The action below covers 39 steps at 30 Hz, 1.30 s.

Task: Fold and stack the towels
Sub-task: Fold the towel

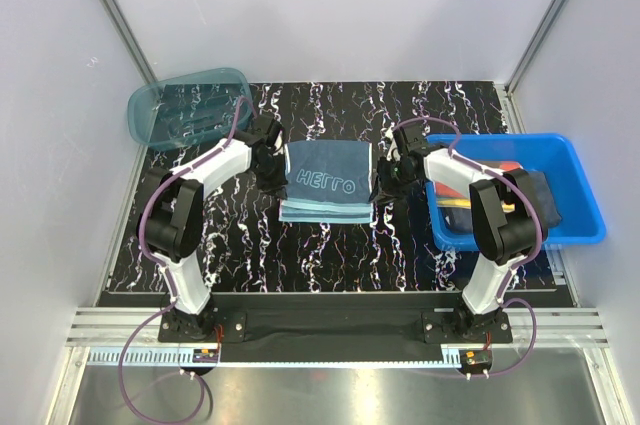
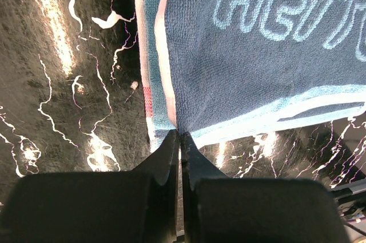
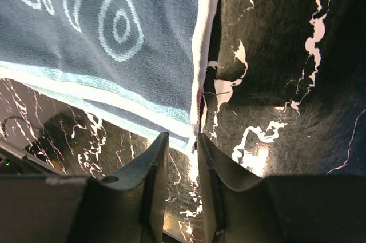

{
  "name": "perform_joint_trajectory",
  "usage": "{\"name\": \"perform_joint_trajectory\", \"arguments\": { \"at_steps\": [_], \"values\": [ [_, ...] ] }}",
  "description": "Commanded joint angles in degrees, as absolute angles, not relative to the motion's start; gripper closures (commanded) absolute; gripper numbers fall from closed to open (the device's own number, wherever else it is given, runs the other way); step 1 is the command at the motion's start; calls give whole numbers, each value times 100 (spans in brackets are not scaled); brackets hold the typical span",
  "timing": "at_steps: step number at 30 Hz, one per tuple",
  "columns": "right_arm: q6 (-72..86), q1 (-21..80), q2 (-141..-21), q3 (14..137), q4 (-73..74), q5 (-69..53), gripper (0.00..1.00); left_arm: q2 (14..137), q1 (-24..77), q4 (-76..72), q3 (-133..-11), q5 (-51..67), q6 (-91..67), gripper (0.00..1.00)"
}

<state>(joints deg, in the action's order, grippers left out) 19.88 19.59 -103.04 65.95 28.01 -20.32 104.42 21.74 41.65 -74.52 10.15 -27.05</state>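
A dark grey-blue towel (image 1: 325, 183) with light-blue lettering and pale stripes lies folded in the middle of the black marbled table. My left gripper (image 1: 272, 173) is at its left edge. In the left wrist view the left gripper (image 2: 180, 135) is shut, with a near corner of the towel (image 2: 257, 66) pinched at its tips. At the towel's right edge is my right gripper (image 1: 385, 183). The right wrist view shows the right gripper (image 3: 183, 137) open a little, with the towel's (image 3: 114, 66) striped corner just at its fingertips and not gripped.
A rigid blue bin (image 1: 585, 190) stands at the right, close to the right arm, holding a dark cloth (image 1: 535, 195) and an orange-red cloth (image 1: 500, 165). A teal basket (image 1: 190, 110) sits at the back left. White walls close in the table.
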Motion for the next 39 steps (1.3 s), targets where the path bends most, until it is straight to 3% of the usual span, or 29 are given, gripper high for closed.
{"name": "perform_joint_trajectory", "arguments": {
  "at_steps": [1,15,17,18,23,39],
  "values": [
    [2057,2048,-10292,6539,2611,-1942,66,10468,2197,4017,-7427,1011,-2646,100],
    [2048,2136,-10775,6653,2487,-1732,73,10547,2232,3894,-7339,1046,-2628,100],
    [2039,2144,-10749,6636,2461,-1662,79,10547,2224,3885,-7348,1046,-2628,100],
    [2048,2145,-10732,6618,2470,-1600,87,10556,2232,3885,-7339,1046,-2637,100],
    [2013,2171,-10539,6644,2575,-1468,95,10547,2267,3911,-7374,985,-2637,100],
    [1890,2162,-10380,7637,3445,-1415,100,10521,2312,4834,-8498,527,-2496,100]
  ]
}}
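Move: The folded towel's near right corner lies flat about 3 cm straight below my right fingertips. The HELLO lettering is roughly 4 cm ahead and 9 cm left of that hand, the blue bin's middle about 2 cm ahead and 26 cm right. My left hand already holds the near left corner, some 4 cm above the table; the far left corner, where the fold leads, lies about 12 cm straight ahead and 4 cm below. I lower my part-open right hand about 3 cm straight down onto the near right corner and pinch the top layer, while my left hand keeps its shut grip and sinks about 1 cm. Then both hands lift the near edge together, some 3 cm up and 2 cm forward towards the far edge. ##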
